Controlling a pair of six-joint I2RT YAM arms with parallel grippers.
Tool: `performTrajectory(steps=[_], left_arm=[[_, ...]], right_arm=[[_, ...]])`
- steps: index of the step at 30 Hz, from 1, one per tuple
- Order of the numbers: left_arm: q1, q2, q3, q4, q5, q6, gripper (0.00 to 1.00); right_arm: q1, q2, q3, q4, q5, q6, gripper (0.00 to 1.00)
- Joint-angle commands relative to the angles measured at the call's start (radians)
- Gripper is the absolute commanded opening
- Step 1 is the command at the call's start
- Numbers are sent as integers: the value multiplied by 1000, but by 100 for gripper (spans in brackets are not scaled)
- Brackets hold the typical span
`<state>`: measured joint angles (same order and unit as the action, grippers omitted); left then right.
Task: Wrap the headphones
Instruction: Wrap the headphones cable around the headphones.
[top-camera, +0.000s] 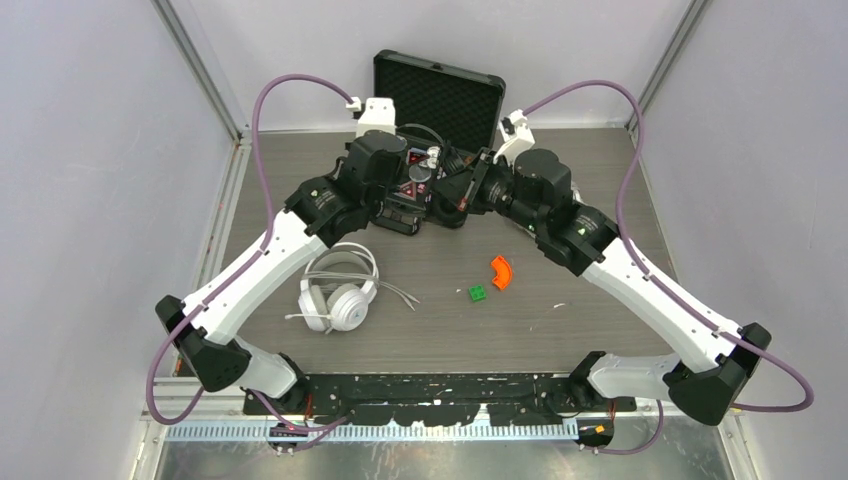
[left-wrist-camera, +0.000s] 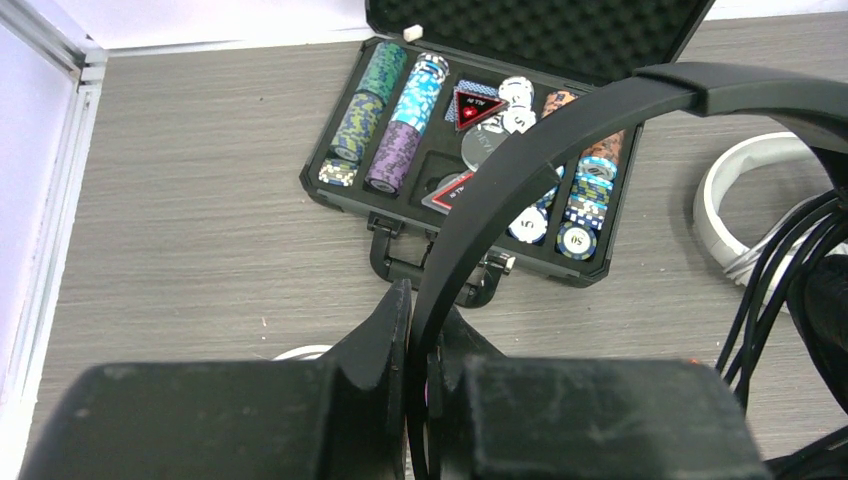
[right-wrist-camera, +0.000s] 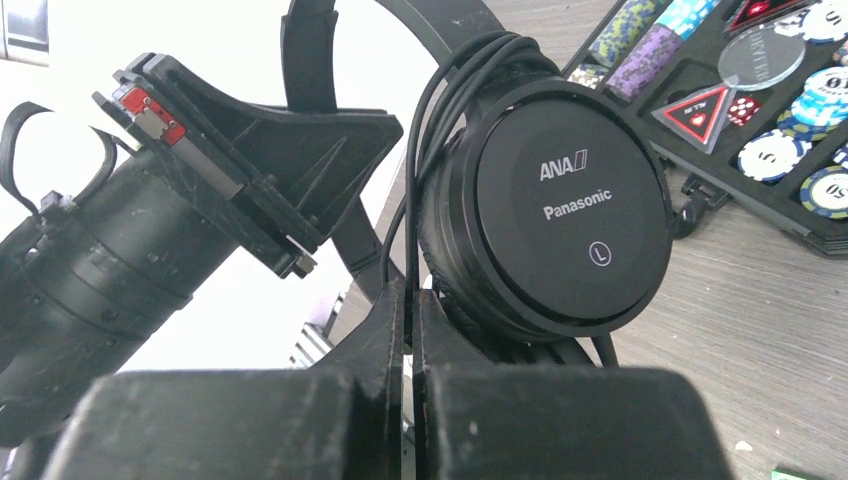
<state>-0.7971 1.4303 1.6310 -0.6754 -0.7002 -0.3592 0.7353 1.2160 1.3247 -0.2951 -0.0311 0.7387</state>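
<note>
The black headphones (top-camera: 447, 186) hang above the table between my two grippers. My left gripper (left-wrist-camera: 422, 305) is shut on their thin black headband (left-wrist-camera: 560, 125). My right gripper (right-wrist-camera: 410, 290) is shut on the thin black cable (right-wrist-camera: 440, 90), which runs in several loops behind the earcup (right-wrist-camera: 570, 205) marked Panasonic and L. A white pair of headphones (top-camera: 338, 300) lies on the table under my left arm, its pale cable trailing to the right. Another white headband (left-wrist-camera: 735, 185) shows at the right of the left wrist view.
An open black case (top-camera: 440, 95) of poker chips (left-wrist-camera: 400, 100) lies at the back, just beyond and beneath the grippers. A green block (top-camera: 479, 294) and an orange curved piece (top-camera: 500, 271) sit mid-table. Metal frame rails (top-camera: 235, 150) line the sides.
</note>
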Motion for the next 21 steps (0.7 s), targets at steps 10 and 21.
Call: performTrajectory(steps=[10, 21], left_arm=[[1, -17, 81, 21, 29, -103, 0], [18, -8, 76, 8, 9, -95, 0]], right_arm=[[56, -3, -108, 157, 238, -60, 5], [61, -98, -82, 66, 239, -88, 27]])
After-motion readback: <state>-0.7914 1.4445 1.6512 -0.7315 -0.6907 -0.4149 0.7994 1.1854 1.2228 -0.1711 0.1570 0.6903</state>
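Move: The right hand, pinching the cable's tail, has the black headphones' near ear cup about 3 cm ahead and 5 cm below. The left hand, gripping the headband, has that cup roughly 10 cm to its right and 3 cm below. From the right hand, the poker case lies some 13 cm ahead, 5 cm to the left and 33 cm down; the orange piece is about 5 cm back, 12 cm to the right and 34 cm down. The right hand carries the pinched cable tail down and forward about 2 cm beside the ear cup and the loops already wound there, turning slightly clockwise, then parts its fingers to about a quarter open, releases the tail and starts easing up and back by about 1 cm. The left hand keeps its closed grip on the headband and holds the headphones almost still, sinking less than 1 cm as a steady support for the wrap. ##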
